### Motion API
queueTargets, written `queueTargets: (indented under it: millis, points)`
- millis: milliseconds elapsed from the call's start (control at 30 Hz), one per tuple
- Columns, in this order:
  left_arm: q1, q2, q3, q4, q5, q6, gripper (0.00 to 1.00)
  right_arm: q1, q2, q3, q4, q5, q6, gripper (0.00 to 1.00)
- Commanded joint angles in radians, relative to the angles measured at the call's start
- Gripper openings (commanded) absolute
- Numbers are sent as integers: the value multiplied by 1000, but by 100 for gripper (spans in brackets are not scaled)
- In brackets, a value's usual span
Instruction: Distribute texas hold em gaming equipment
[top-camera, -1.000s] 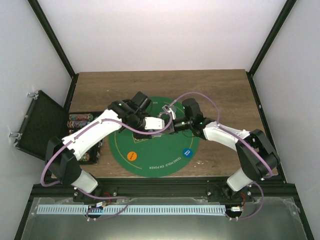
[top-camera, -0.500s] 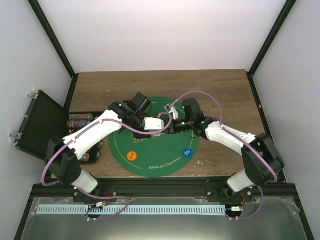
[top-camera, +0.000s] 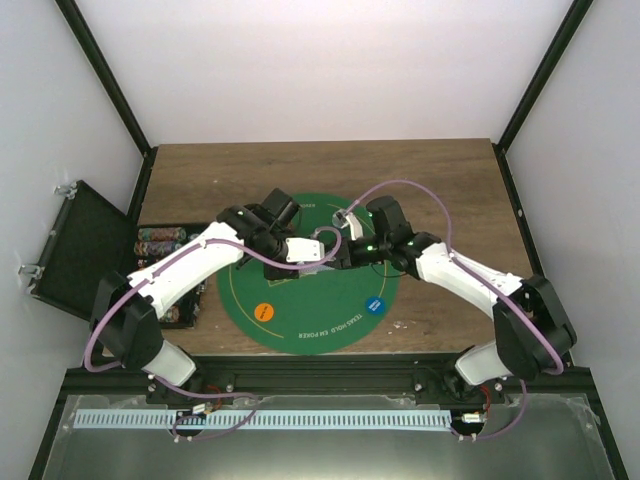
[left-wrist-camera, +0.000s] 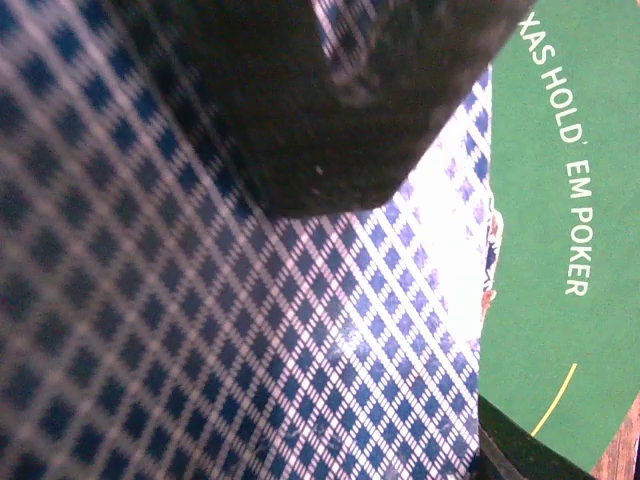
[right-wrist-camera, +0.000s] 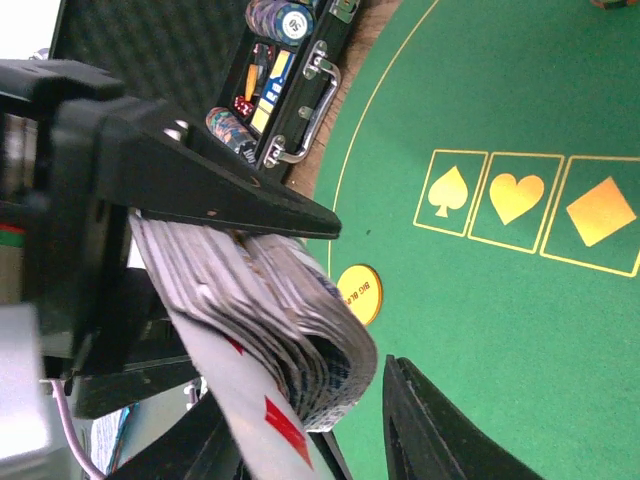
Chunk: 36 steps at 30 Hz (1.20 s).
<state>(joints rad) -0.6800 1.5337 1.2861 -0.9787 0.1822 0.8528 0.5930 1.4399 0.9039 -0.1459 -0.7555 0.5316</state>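
A deck of playing cards (right-wrist-camera: 270, 320) with blue-lattice backs (left-wrist-camera: 300, 330) is clamped in my left gripper (top-camera: 318, 250) above the middle of the green poker mat (top-camera: 310, 320). One card with red pips (right-wrist-camera: 262, 412) sticks out from under the deck. My right gripper (right-wrist-camera: 360, 420) meets the deck end-on, its fingers (right-wrist-camera: 430, 430) apart on either side of the deck's end, with a gap showing. An orange disc (top-camera: 264, 311) and a blue disc (top-camera: 373, 305) lie on the mat's near part. The orange disc (right-wrist-camera: 360, 293) also shows beneath the deck.
An open black case (top-camera: 160, 245) holding stacked chips (right-wrist-camera: 275, 15) stands at the mat's left edge, its lid (top-camera: 80, 250) hanging over the table's side. The mat (right-wrist-camera: 500, 330) bears printed spade, heart and diamond boxes. Brown tabletop (top-camera: 450, 180) surrounds it.
The right arm's elbow has swung outward to the right while its gripper stayed at the deck. The left gripper with the deck has shifted slightly toward the near side.
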Motion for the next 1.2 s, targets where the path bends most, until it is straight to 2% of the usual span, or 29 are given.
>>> queueTargets:
  millis: [0, 200, 467, 667, 867, 1033, 1167]
  points:
    - [9, -22, -25, 26, -14, -10, 50, -2, -35, 62, -62, 22, -33, 34]
    - [21, -27, -36, 40, -15, -22, 50, -2, -39, 72, -95, 30, -40, 27]
    - [45, -32, -57, 47, -9, -29, 50, -2, -39, 93, -156, 53, -60, 7]
    - [104, -38, -85, 64, 11, -34, 50, -4, -70, 117, -216, 84, -87, 1]
    - [162, -38, -120, 92, 30, -62, 49, -4, -92, 140, -262, 47, -135, 1]
    - [258, -53, -140, 96, 39, -110, 49, 9, -78, 153, -391, -44, -293, 1]
    - [332, -89, -159, 89, 59, -139, 49, 90, -12, 134, -441, -79, -413, 1]
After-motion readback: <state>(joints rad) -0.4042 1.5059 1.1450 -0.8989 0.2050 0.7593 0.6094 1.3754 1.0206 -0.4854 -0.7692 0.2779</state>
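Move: The deck, already held by the left hand, has its middle about 5 cm to the right hand's left, level with its fingers, which are open around the near end. From the left hand it lies roughly 4 cm to the right. Below the right hand by some 17 cm, the blue button sits 9 cm back and 9 cm right. The orange big-blind button is about 10 cm back and 8 cm left of the left hand, and 15 cm down. Staying nearly in place, the right hand shuts its open fingers on a card at the deck's end, then rises about 2 cm and draws back 3 cm with it. The left hand keeps its grip on the deck and eases down, then carries it away quickly to the left, about 8 cm, and 4 cm forward, turning some 20 degrees counter-clockwise. ##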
